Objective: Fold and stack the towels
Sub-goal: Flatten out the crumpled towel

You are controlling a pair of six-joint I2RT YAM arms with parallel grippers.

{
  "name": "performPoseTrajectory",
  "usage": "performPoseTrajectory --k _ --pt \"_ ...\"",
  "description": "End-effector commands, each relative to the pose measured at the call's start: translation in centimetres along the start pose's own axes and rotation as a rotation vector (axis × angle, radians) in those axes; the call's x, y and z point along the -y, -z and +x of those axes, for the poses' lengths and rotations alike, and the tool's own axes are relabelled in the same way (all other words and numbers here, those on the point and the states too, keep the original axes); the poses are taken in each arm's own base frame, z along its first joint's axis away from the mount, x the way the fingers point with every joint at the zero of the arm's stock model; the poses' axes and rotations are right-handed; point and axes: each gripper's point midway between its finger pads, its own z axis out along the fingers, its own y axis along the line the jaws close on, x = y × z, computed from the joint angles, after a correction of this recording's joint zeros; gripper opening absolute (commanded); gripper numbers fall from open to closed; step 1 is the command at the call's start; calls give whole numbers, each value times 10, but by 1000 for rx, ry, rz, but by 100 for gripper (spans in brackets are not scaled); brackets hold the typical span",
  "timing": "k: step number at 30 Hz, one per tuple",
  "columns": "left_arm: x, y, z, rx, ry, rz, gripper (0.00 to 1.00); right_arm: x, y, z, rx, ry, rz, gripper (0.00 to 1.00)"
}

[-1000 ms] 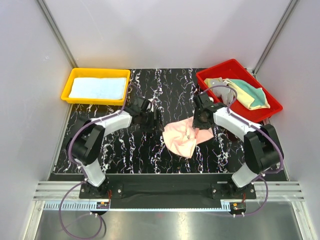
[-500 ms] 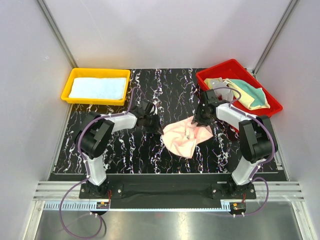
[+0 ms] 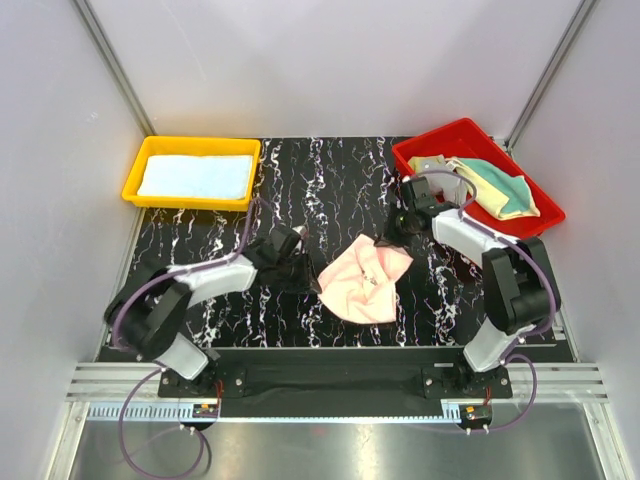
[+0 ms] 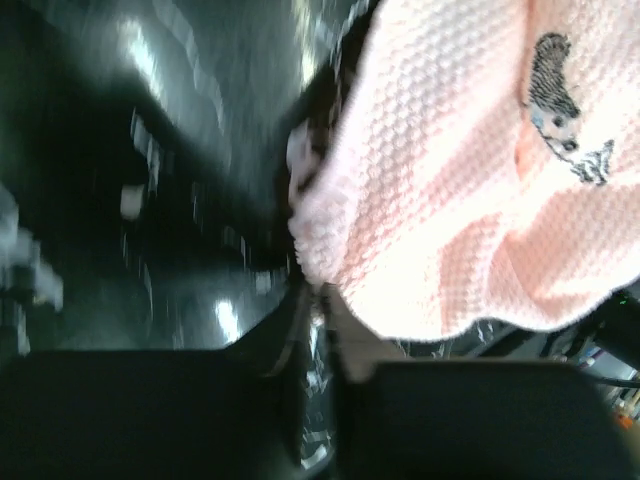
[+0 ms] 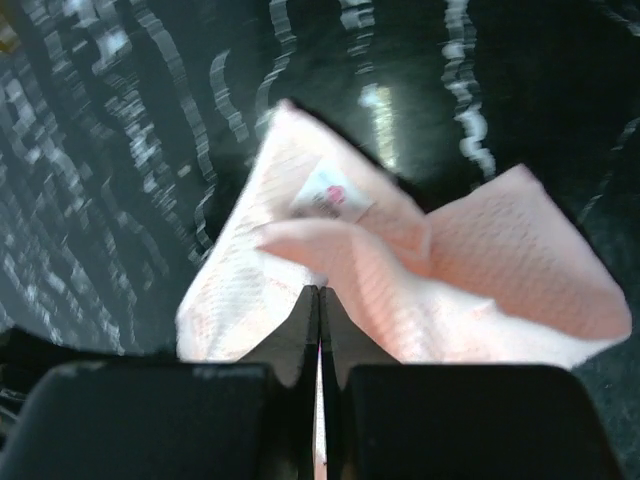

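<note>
A pink towel (image 3: 366, 282) lies crumpled on the black marbled table between my two arms. In the left wrist view the pink towel (image 4: 470, 190) shows a small dark mark (image 4: 556, 92). My left gripper (image 3: 312, 278) is at its left edge, and in the left wrist view the left gripper (image 4: 320, 300) is shut on that edge. My right gripper (image 3: 390, 238) is at the towel's far right corner. Seen from the right wrist, the right gripper (image 5: 320, 298) pinches a raised fold of the pink towel (image 5: 470, 270) below a white label (image 5: 330, 196).
A yellow tray (image 3: 200, 144) at the back left holds a flat light blue towel (image 3: 195, 176). A red tray (image 3: 430, 137) at the back right holds a yellow and teal towel (image 3: 500, 190) and a grey one (image 3: 432, 165). White walls enclose the table.
Both grippers have closed on the pink towel. The left arm has drawn nearer and lower. The towel has bunched up and shifted slightly left and toward the near edge.
</note>
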Motion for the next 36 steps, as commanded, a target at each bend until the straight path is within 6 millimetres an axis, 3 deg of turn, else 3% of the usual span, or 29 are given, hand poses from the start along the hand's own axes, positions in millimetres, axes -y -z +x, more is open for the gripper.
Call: performPoseTrajectory --k 1,2,5,8,10,12,15,16,17,18,20,21,22,23,24,25,27,30,33,35,36 --pt "23 45 -24 198 59 30 33 -70 64 -24 115 201 -234 0" --pt "26 54 -26 219 63 32 40 -79 86 -25 143 224 -267 0" --pt "42 84 -46 313 20 44 52 -74 108 -20 159 242 -243 0" --pt "49 93 -61 351 -32 31 53 -61 102 -12 138 252 -203 0" --pt "50 87 -63 331 -68 25 56 -54 96 -2 107 238 -200 0" --pt "63 84 -66 314 -143 70 57 -48 100 4 116 219 -188 0" --pt "60 77 -75 310 -165 28 57 -4 112 -1 190 138 47 0" --pt "60 72 -77 303 -168 17 57 21 118 -3 228 90 174 0" --pt "59 70 -79 300 -168 8 57 25 129 -4 266 69 191 0" --pt "60 67 -80 291 -177 8 57 35 127 6 262 52 206 0" --pt "66 58 -83 263 -198 23 57 27 134 17 278 13 118 0" --pt "67 54 -84 251 -221 20 57 37 126 35 240 -9 115 0" --pt "63 44 -84 222 -224 5 57 26 124 42 225 -41 38 0" --pt "73 44 -90 221 -246 29 57 19 127 46 236 -44 -26 0" --pt "79 42 -90 209 -257 53 57 18 118 65 180 -39 -87 0" --pt "88 40 -94 202 -268 86 57 3 120 59 220 -20 -177 0" --pt "109 42 -92 186 -269 182 57 -15 124 71 184 37 -311 0" --pt "127 50 -90 173 -250 267 57 -46 133 73 144 114 -461 0" --pt "99 59 -93 192 -192 95 59 -78 137 75 131 188 -552 0" --pt "67 67 -91 221 -147 -39 62 -102 131 87 83 229 -606 0" --pt "63 83 -96 262 -129 -33 63 -111 127 95 54 229 -624 0"
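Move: Just right of the left fingers, which are at the left edge of the pink towel, the towel's middle lies about 10 cm off and 1 cm ahead, almost at fingertip height. From the right hand, already shut on a fold, the middle is some 9 cm back and 4 cm left. The towel's far corner is level with the right hand and 5 cm left; its right corner 6 cm right and 4 cm back. The red bin's middle is 13 cm ahead, 22 cm right. Lifting straight up by about 12 cm with the pink fold still pinched, the right hand then sinks a little and carries it some 12 cm back over the towel, finally swinging left and rolling. The left fingers open wide and let go of the towel's left edge; that hand rises about 12 cm, tilting its tips some 15 degrees forward, then dips slightly and eases forward and right, staying open above the table. ##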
